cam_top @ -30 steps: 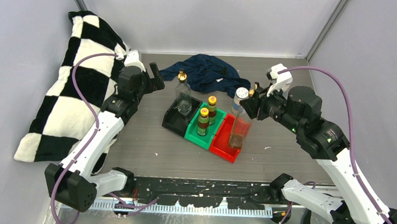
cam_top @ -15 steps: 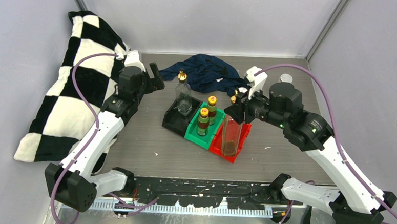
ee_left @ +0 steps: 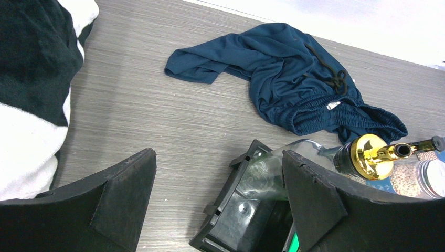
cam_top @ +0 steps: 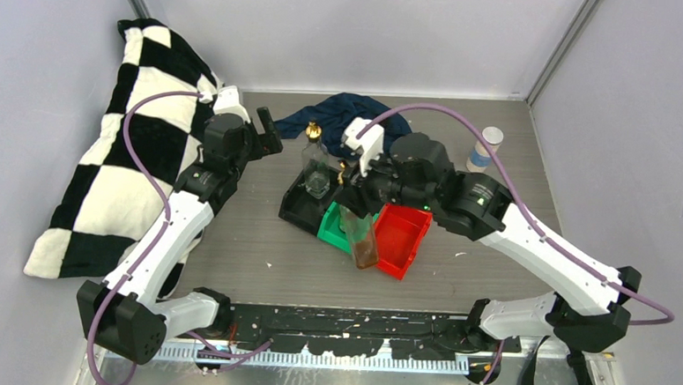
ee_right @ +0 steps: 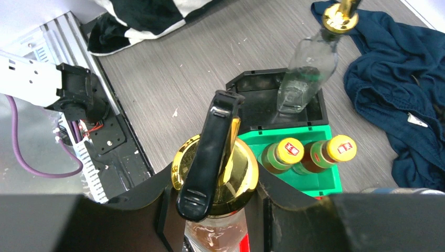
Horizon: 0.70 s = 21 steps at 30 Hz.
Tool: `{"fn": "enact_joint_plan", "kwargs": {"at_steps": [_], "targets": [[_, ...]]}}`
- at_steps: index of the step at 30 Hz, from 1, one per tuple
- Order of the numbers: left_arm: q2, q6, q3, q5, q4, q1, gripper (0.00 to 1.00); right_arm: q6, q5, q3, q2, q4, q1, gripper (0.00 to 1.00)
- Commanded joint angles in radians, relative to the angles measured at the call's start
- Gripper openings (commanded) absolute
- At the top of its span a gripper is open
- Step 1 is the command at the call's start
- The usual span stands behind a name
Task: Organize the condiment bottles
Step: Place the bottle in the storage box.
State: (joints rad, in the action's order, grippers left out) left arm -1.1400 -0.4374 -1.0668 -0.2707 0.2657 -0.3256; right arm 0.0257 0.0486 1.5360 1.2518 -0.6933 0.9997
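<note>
My right gripper [cam_top: 353, 193] is shut on the neck of a clear glass bottle [cam_top: 362, 242] with brown liquid. The bottle hangs tilted over the front of the green bin [cam_top: 330, 227]. In the right wrist view its gold pourer top [ee_right: 215, 170] sits between my right gripper's [ee_right: 216, 210] jaws. Two yellow-capped dark bottles [ee_right: 307, 155] stand in the green bin [ee_right: 315, 181]. An emptier clear glass bottle [cam_top: 314, 169] stands in the black bin [cam_top: 297, 210]. My left gripper [cam_top: 268, 137] is open left of that bottle [ee_left: 273, 170], holding nothing. A white-capped jar [cam_top: 483, 147] stands far right.
The red bin [cam_top: 399, 240] holds nothing that I can see. A dark blue cloth [cam_top: 346, 120] lies behind the bins. A black-and-white checkered cushion [cam_top: 137, 146] leans at the left wall. A jar of pale grains [ee_left: 417, 178] shows at the left wrist view's right edge.
My right arm has swung left, carrying the brown-liquid bottle from the red bin to the front of the green bin. The left arm has not moved.
</note>
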Motion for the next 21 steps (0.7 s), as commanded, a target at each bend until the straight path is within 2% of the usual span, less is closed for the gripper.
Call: {"fn": "enact_joint_plan", "kwargs": {"at_steps": [1,9,21], "targets": [[0.026,0.014,-0.007,-0.027,-0.055,-0.003,0.90,-0.042,-0.041,0.087,0.035,0.104,0.062,0.01],[0.040,0.008,-0.003,-0.054,-0.055,0.003,0.89,-0.073,-0.046,0.112,0.097,0.156,0.157,0.01],[0.049,-0.065,-0.004,-0.033,-0.039,0.071,0.87,-0.127,-0.072,0.080,0.159,0.277,0.240,0.01]]}}
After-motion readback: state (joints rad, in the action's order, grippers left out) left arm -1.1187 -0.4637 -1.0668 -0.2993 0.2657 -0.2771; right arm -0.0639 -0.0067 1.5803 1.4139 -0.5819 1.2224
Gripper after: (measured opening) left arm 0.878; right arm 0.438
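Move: The right hand already holds the brown-filled bottle by its gold top. The storage box's black compartment lies about 14 cm ahead of this hand, 9 cm to its left and some 28 cm below; the clear bottle standing in it is about 17 cm ahead and 8 cm left. The green compartment's two short bottles stand roughly 10 cm ahead and 1 cm right. From the left hand, the black compartment is about 9 cm right, 2 cm back and 20 cm below. Still pinching the bottle's gold top, the right hand carries it some 8 cm left and about 4 cm back, sinking slightly and turning roughly 10 degrees counter-clockwise, so that it passes along the near side of the green compartment and comes almost in line sideways with the black one. The open, empty left hand starts late and eases about 2 cm to its left, away from the box. ##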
